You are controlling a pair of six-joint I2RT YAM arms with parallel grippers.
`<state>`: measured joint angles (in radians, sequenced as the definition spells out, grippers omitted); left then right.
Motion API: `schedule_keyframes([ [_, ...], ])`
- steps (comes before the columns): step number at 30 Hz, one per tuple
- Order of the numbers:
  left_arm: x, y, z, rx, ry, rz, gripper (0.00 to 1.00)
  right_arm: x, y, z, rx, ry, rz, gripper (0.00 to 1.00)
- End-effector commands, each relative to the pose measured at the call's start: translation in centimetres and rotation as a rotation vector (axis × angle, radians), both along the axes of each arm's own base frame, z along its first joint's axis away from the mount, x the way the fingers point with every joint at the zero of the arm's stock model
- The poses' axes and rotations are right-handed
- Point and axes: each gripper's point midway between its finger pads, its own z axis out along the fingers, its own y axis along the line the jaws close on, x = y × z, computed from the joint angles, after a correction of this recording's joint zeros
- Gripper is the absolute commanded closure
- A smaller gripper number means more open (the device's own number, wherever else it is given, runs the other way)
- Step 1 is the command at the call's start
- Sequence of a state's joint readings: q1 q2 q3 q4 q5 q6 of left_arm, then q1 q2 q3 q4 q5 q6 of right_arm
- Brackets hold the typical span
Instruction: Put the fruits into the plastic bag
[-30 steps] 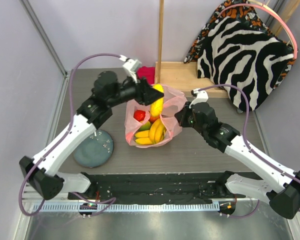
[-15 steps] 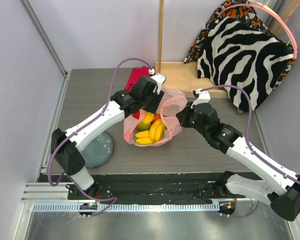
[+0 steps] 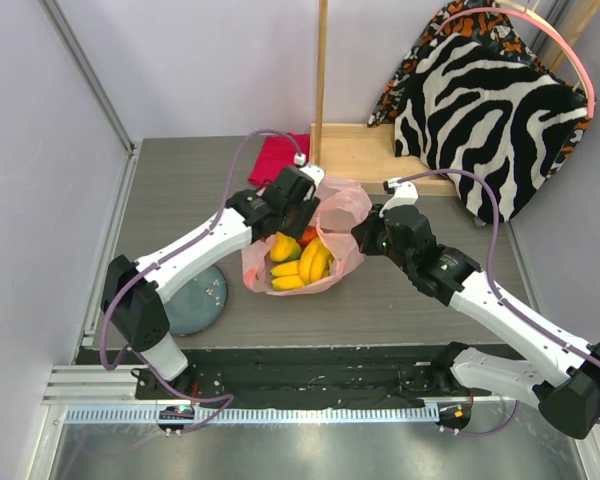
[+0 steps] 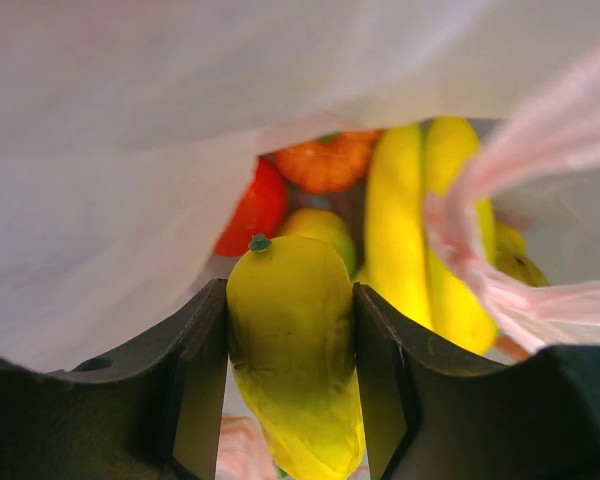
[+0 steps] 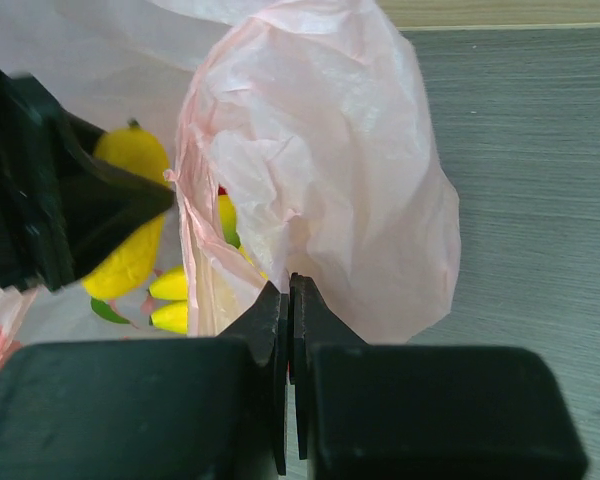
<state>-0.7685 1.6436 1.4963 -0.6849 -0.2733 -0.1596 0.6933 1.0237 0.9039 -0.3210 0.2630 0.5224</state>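
The pink plastic bag (image 3: pixel 342 208) lies open mid-table. Inside it are the yellow bananas (image 3: pixel 312 262), with a red fruit (image 4: pixel 252 208), an orange one (image 4: pixel 325 162) and a green one (image 4: pixel 320 225) behind them. My left gripper (image 3: pixel 292 218) reaches into the bag's mouth, shut on a yellow oblong fruit (image 4: pixel 290 340) with a small green stem; it also shows in the right wrist view (image 5: pixel 130 215). My right gripper (image 3: pixel 365 235) is shut on the bag's right rim (image 5: pixel 330 170) and holds it up; its jaws (image 5: pixel 289 290) pinch the film.
A grey-blue plate (image 3: pixel 185 300) sits at the near left. A folded magenta cloth (image 3: pixel 275 155) lies behind the bag. A wooden board (image 3: pixel 355 150) and a zebra-print cloth (image 3: pixel 490 100) are at the back right.
My left arm has swung in and down, carrying the yellow fruit from above the bag's rim into its mouth. The right gripper has kept hold of the rim.
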Motion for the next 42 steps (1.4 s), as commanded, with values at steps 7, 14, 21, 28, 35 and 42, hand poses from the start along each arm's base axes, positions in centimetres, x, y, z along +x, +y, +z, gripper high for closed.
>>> schedule_keyframes([
  [7, -1.1, -3.8, -3.7, -0.066, 0.093, -0.039, 0.99, 0.6, 0.0, 1.6, 0.040, -0.048, -0.022, 0.99],
  [14, -1.4, -3.7, -4.2, -0.062, 0.111, -0.040, 0.43, 0.5, 0.1, 1.4, 0.037, -0.041, -0.019, 0.99],
  [21, -1.8, -4.6, -1.7, -0.143, 0.090, -0.075, 0.14, 0.5, 0.1, 1.4, 0.039, -0.042, -0.021, 0.99],
  [28, -2.8, -5.8, 3.8, -0.276, 0.040, -0.149, 0.00, 0.6, -0.1, 1.5, 0.036, -0.044, -0.031, 0.99],
  [35, -5.5, -6.4, 10.4, -0.432, -0.015, -0.274, 0.00, 0.8, -0.5, 1.6, 0.039, -0.046, -0.054, 0.99],
  [42, -8.2, -3.1, 17.0, -0.538, -0.169, -0.290, 0.00, 0.9, -0.4, 1.5, 0.039, -0.040, -0.056, 0.99],
])
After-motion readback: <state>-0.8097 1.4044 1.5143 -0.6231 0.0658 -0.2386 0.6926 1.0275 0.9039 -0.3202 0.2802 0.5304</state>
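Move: The yellow fruit is already in the left fingers, inside the bag mouth; its spot on the pile is about 6 cm back, 2 cm to the right and some 11 cm below that hand. The bananas lie about 4 cm to the right of that spot. The orange fruit is some 4 cm to the hand's right and 1 cm back, the red fruit about 3 cm to its left and level with it. From the right hand, the spot lies some 14 cm left, 7 cm back and 15 cm below. Down into the bag and a little to the right, the left hand lowers the yellow fruit about 5 cm, tipping slightly, then pauses and opens its fingers wide to let go beside the bananas. It then climbs some 16 cm out of the bag, drawing back towards the base as the wrist rolls and turns clockwise. The right hand stays put, its shut fingers keeping hold of the bag's rim. ##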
